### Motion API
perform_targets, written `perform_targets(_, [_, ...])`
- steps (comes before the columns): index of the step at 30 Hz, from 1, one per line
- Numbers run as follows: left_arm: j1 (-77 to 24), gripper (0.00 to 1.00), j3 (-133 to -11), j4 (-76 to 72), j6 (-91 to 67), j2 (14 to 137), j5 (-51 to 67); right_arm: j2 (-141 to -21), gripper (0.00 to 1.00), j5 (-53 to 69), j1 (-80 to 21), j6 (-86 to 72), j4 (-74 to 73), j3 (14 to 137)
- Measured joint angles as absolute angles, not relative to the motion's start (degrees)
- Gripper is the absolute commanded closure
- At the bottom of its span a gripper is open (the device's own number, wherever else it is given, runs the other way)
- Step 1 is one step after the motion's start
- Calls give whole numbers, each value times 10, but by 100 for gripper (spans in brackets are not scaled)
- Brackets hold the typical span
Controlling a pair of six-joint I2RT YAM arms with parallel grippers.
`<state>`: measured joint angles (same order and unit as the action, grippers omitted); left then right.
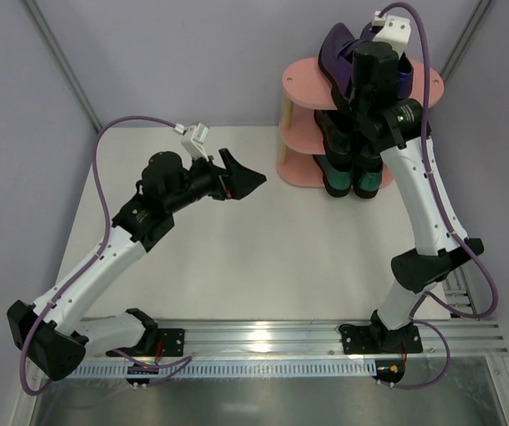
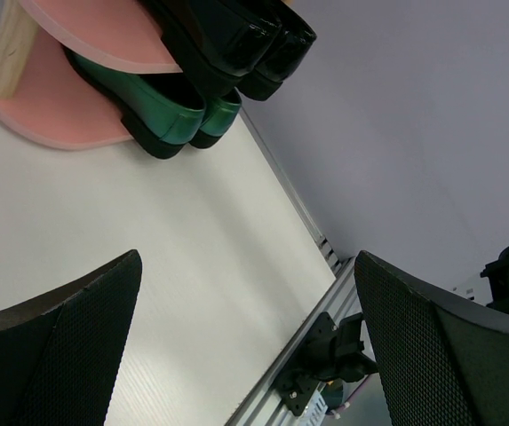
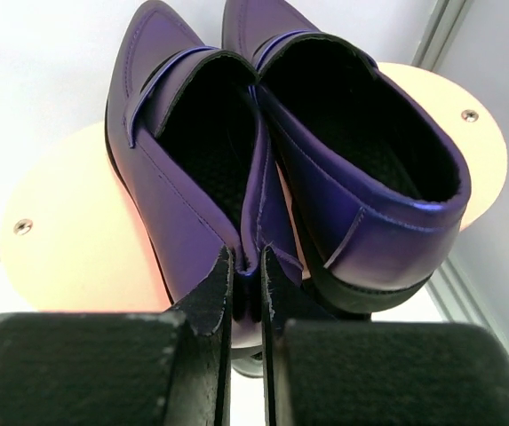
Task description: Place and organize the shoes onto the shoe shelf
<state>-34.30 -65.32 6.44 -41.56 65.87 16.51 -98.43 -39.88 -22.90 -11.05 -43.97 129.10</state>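
Observation:
The pink shoe shelf (image 1: 300, 87) stands at the back right. A purple pair (image 3: 325, 151) sits side by side on its top board (image 3: 76, 240), toes pointing away from me. My right gripper (image 3: 247, 266) is shut on the heel rim of the left purple shoe (image 3: 170, 169), coming at it nearly level from the front. Black shoes (image 2: 245, 40) fill the middle tier and green shoes (image 2: 170, 115) the bottom tier. My left gripper (image 1: 247, 176) hovers open over the table, left of the shelf, with nothing between its fingers (image 2: 59, 355).
A pale wooden post (image 2: 10, 49) holds up the boards. The metal rail (image 1: 263, 337) with both arm bases runs along the near table edge. Grey walls close in the left, back and right sides.

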Motion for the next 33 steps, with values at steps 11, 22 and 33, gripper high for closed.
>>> perform_targets(11, [-343, 0, -653, 72, -416, 658, 165, -1014, 96, -432, -235, -47, -405, 1303])
perform_targets(22, [-343, 0, -653, 82, -416, 657, 165, -960, 9, -366, -237, -53, -374, 1249])
perform_targets(33, [-343, 0, -659, 113, -415, 627, 150, -818, 0, -304, -251, -48, -350, 1217])
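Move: At the top board of the shoe shelf, the right hand still pinches the heel rim of the left purple shoe, whose middle lies about 11 cm ahead, 3 cm left and 2 cm below. The right purple shoe is some 9 cm ahead and 7 cm right, at about that same height. The black shoes lie about 8 cm ahead, 2 cm right and 20 cm down. From the left hand, the left purple shoe is roughly 26 cm ahead, 23 cm right and 8 cm higher. Nudging the pinched heel of the left purple shoe about 1.5 cm forward towards the wall, the right hand pauses, then opens its fingers wide and lets go of the rim. It withdraws back and up, some 9 cm each way, gathering speed away from the shoe, while the fingers tip up about 15 degrees and swing slightly counter-clockwise. ##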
